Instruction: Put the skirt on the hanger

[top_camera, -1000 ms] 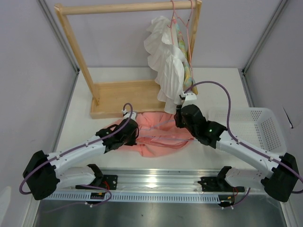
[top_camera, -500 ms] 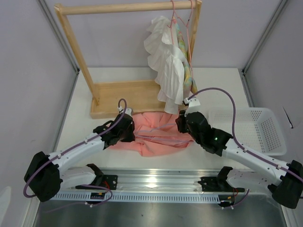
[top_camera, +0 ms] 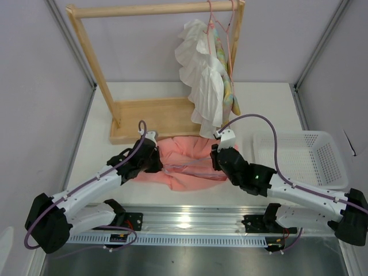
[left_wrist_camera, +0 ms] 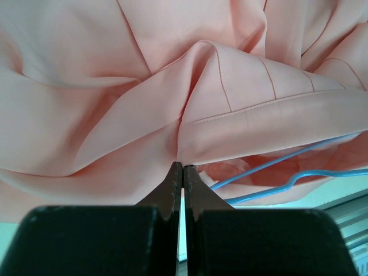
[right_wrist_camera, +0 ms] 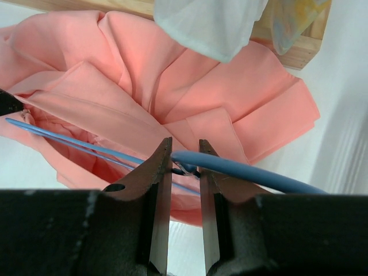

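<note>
The salmon-pink skirt [top_camera: 190, 167] lies crumpled on the table in front of the rack's base. My left gripper [top_camera: 158, 165] is at its left edge, and the left wrist view shows the gripper [left_wrist_camera: 183, 167] shut on a fold of the skirt [left_wrist_camera: 115, 86]. The light-blue hanger [left_wrist_camera: 270, 167] runs inside the skirt's opening. My right gripper [top_camera: 214, 161] is at the skirt's right side. In the right wrist view the gripper [right_wrist_camera: 185, 155] is shut on the hanger's neck, with the hook [right_wrist_camera: 253, 174] sticking out to the right and the wires [right_wrist_camera: 69, 140] leading into the skirt [right_wrist_camera: 241, 98].
A wooden clothes rack [top_camera: 149, 118] stands at the back. A white ruffled garment [top_camera: 201, 75] and a pastel garment [top_camera: 229, 86] hang from it on pink-red hangers [top_camera: 221, 23], low over the skirt. A white basket [top_camera: 299, 158] sits at the right.
Both arms have shifted with the skirt and hanger in hand. The left wrist moved a little left and toward the rack; the right forearm dropped lower and its wrist came nearer.
</note>
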`<act>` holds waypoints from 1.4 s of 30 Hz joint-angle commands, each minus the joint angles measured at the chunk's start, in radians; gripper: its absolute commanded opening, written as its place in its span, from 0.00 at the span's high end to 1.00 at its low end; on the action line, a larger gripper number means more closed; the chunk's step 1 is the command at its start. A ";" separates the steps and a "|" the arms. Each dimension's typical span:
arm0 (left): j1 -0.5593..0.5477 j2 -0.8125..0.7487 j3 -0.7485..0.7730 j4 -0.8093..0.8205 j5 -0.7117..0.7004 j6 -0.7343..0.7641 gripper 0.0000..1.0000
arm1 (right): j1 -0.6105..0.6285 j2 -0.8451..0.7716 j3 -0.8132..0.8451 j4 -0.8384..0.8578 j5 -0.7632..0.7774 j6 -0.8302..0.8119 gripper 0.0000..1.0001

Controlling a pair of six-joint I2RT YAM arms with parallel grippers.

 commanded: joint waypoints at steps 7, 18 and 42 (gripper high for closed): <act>-0.006 -0.030 -0.052 0.052 0.050 -0.002 1.00 | 0.149 0.091 -0.007 -0.019 0.243 0.027 1.00; -0.088 -0.073 0.043 -0.023 0.033 0.055 0.81 | 0.183 0.110 0.027 -0.065 0.328 0.064 1.00; -0.200 0.232 0.247 0.035 0.170 0.214 0.73 | 0.192 0.102 0.031 -0.045 0.322 0.055 1.00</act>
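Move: The left fingers still pinch the left end of the skirt's waistband, with the hanger's left tip about 2 cm to their right and 1 cm back. The band stretch they go to is some 8 cm right and 2 back. The rack base is about 17 cm ahead and 3 left, the white dress's hem 13 ahead and 14 right. The right hand grips the hanger by its hook; the waistband's middle is about 8 cm left, 2 back and 7 below. The left fingers draw the waistband end back and down about 2 cm over the hanger's tip, then part and let go. The hand rises clear, swings right some 8 cm along the band and sinks again to its edge, turning clockwise about 25 degrees, fingers a quarter open around band and hanger. The right hand keeps its grip on the hanger, easing about 2 cm back and down, then holding still. ##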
